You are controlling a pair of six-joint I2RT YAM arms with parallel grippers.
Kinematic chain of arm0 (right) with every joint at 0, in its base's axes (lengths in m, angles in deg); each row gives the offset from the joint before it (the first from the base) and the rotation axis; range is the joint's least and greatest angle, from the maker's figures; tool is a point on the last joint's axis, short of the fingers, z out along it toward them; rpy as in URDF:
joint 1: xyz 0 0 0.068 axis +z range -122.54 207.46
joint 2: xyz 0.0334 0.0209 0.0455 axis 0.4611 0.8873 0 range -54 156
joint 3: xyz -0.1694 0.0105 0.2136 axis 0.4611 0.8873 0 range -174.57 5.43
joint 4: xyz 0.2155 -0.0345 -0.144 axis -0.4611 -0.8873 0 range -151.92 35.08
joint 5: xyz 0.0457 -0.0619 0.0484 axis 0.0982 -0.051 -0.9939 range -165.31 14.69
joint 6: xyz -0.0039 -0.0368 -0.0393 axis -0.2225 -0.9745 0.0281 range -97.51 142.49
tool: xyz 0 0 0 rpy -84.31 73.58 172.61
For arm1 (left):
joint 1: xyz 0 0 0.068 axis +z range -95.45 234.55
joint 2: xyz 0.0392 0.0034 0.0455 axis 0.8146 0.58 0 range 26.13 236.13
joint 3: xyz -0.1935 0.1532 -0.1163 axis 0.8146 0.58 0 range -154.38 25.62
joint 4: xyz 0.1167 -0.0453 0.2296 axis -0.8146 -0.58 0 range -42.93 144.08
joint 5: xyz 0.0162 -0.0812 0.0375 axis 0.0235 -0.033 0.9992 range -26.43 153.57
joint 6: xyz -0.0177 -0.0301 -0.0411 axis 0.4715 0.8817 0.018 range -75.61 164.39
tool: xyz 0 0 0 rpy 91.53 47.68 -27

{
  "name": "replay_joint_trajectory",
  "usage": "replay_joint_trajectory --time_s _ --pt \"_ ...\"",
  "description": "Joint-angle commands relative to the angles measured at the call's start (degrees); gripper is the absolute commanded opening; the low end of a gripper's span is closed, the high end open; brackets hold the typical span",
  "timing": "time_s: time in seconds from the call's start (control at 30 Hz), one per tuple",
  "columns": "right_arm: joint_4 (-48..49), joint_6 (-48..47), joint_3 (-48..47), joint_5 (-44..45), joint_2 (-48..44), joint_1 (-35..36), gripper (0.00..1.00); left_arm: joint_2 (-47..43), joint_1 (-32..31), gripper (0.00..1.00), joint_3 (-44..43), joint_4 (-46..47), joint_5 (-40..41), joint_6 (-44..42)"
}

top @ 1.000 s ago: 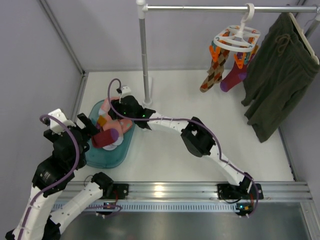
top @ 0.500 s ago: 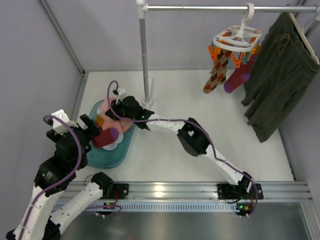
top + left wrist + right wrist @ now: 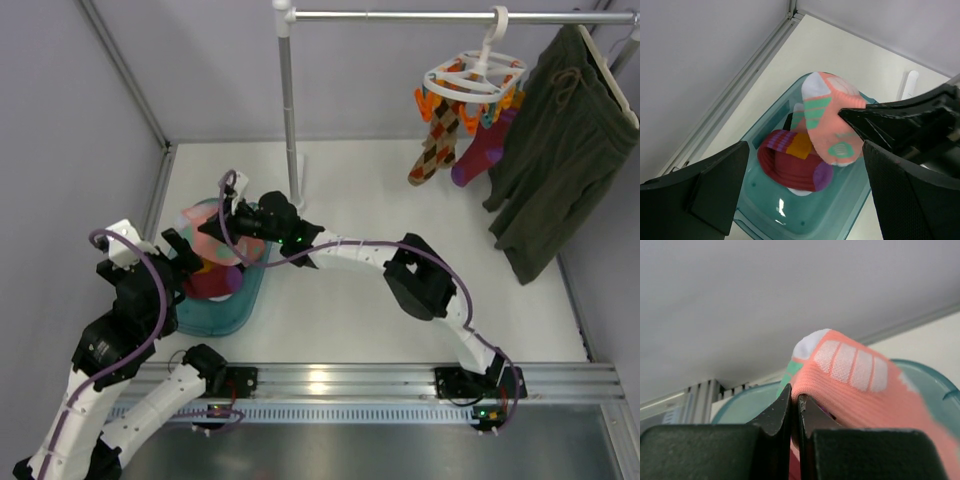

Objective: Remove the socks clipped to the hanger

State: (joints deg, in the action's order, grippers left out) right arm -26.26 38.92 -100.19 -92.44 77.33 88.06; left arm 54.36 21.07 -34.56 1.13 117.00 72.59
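Observation:
The white hanger [image 3: 475, 75] hangs from the rail at the back right. An orange-brown argyle sock [image 3: 432, 150] and a magenta sock [image 3: 480, 150] are clipped to it. My right gripper [image 3: 232, 215] reaches over the teal tray [image 3: 225, 310] at the left. It [image 3: 795, 392] is shut, pinching the edge of a pink-and-white sock [image 3: 865, 385], which also shows from above [image 3: 832, 125]. Under that lies a maroon sock [image 3: 790, 167] in the tray [image 3: 790, 220]. My left gripper [image 3: 805, 187] hovers open above the tray, holding nothing.
A large dark olive garment [image 3: 560, 150] hangs at the far right beside the hanger. The rack's upright pole [image 3: 290, 130] stands just behind the tray. Walls close in the table on the left and at the back.
My right gripper has shut and shifted towards the tray's far left, taking the pink sock with it. The hanger and its socks have swung slightly to the right. The left arm has barely moved.

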Motion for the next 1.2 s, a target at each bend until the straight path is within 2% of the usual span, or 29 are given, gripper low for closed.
replay_joint_trajectory --time_s 0.0,0.13,0.27,0.33,0.37,0.47,0.63,0.67,0.7,0.73,0.77,0.8,0.83,0.87,0.9,0.97,1.0,1.03,1.07,1.17 --pt "9.9 -2.0 5.5 -2.6 -7.3 1.5 0.0 -0.5 -0.2 0.99 -0.3 2.4 -0.1 0.8" --pt "13.7 -0.6 10.7 -2.5 -8.4 3.9 0.0 -0.4 -0.2 0.99 -1.4 2.4 -0.6 0.7" --pt "16.6 3.5 11.8 -2.1 -4.2 4.8 0.03 1.5 -0.2 0.99 -2.7 2.3 -3.0 0.0" --pt "16.4 5.0 11.2 -2.2 -2.8 4.3 0.16 2.2 -0.3 0.98 -3.3 2.2 -4.8 -0.3" --pt "15.6 4.9 11.2 -2.0 -2.5 4.0 0.39 2.4 -0.3 0.99 -3.4 2.1 -5.3 -0.3" --pt "13.7 2.9 13.9 1.1 -5.5 3.7 0.65 2.5 -0.2 0.99 -4.8 2.1 -7.6 -0.4" --pt "12.5 0.5 22.4 5.3 -18.3 1.9 0.78 2.9 -0.3 0.99 -7.0 4.0 -14.6 -1.6" --pt "12.2 0.6 25.6 5.5 -20.5 1.3 0.83 3.1 -0.2 0.99 -6.7 4.9 -17.9 -1.9" --pt "11.2 0.7 27.3 6.0 -22.7 0.1 0.93 3.2 -0.2 0.99 -6.4 7.2 -20.2 -2.5" --pt "9.4 0.5 28.8 6.8 -27.3 -0.6 0.99 3.3 -0.2 0.98 -6.0 8.5 -22.0 -2.6" --pt "7.6 0.1 30.3 8.0 -29.8 -1.4 0.99 3.8 -0.2 0.99 -5.7 9.6 -24.0 -2.7" --pt "5.6 -0.4 33.7 9.3 -32.2 -2.6 0.99 3.9 -0.2 0.99 -4.9 12.8 -29.4 -3.2" --pt "1.3 -1.2 35.7 13.1 -37.8 -3.2 0.99 4.5 -0.2 0.99 -4.5 14.5 -32.2 -3.3" --pt "-0.4 -1.2 40.8 15.4 -40.9 -3.8 0.99 5.1 -0.3 0.98 -3.8 16.7 -35.7 -3.3" --pt "-2.5 -1.0 43.5 20.8 -44.1 -5.1 0.99 5.4 -0.2 0.99 -2.1 21.5 -42.2 -3.2" --pt "-9.3 2.5 51.3 26.6 -54.2 -6.8 0.99 7.8 -0.2 0.99 0.1 27.7 -49.4 -2.5" --pt "-11.8 3.2 53.7 28.3 -57.6 -8.9 0.99 8.8 -0.2 0.99 2.4 30.7 -56.0 -1.0" --pt "-14.5 5.2 55.9 32.2 -64.5 -10.0 0.99 10.3 -0.2 0.99 3.5 37.3 -58.8 -0.4" --pt "-20.8 6.3 59.7 34.0 -68.0 -11.2 0.99 11.7 -0.2 0.99 4.3 40.3 -61.2 0.4" --pt "-30.7 8.3 65.9 38.5 -81.6 -16.8 0.99 18.4 -0.3 0.99 6.8 52.3 -68.1 3.0"
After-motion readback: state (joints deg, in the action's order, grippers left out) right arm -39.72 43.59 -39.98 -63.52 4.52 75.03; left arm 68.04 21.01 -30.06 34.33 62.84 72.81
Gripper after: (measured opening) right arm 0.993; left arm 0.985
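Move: The right hand, shut on a pink sock, has the middle of the teal basket about 5 cm to its left, level fore-and-aft and some 19 cm below; the red-purple sock in there lies about 4 cm left and 3 cm back, and the pole's foot 15 cm right and 12 cm ahead, down on the table. From the open left hand, the hanging argyle sock is roughly 55 cm right, 25 cm ahead and 7 cm lower; the hanging purple sock is 10 cm farther right. The pink sock comes free of the right fingers, which draw it back about 6 cm over the basket and open wide while sinking; the empty hand then sweeps some 35 cm right, climbing and turning clockwise, towards the hanging socks. The left hand, still open, starts slowly, then swings about 20 cm right and slightly forward, also towards them, turning some 50 degrees clockwise. ##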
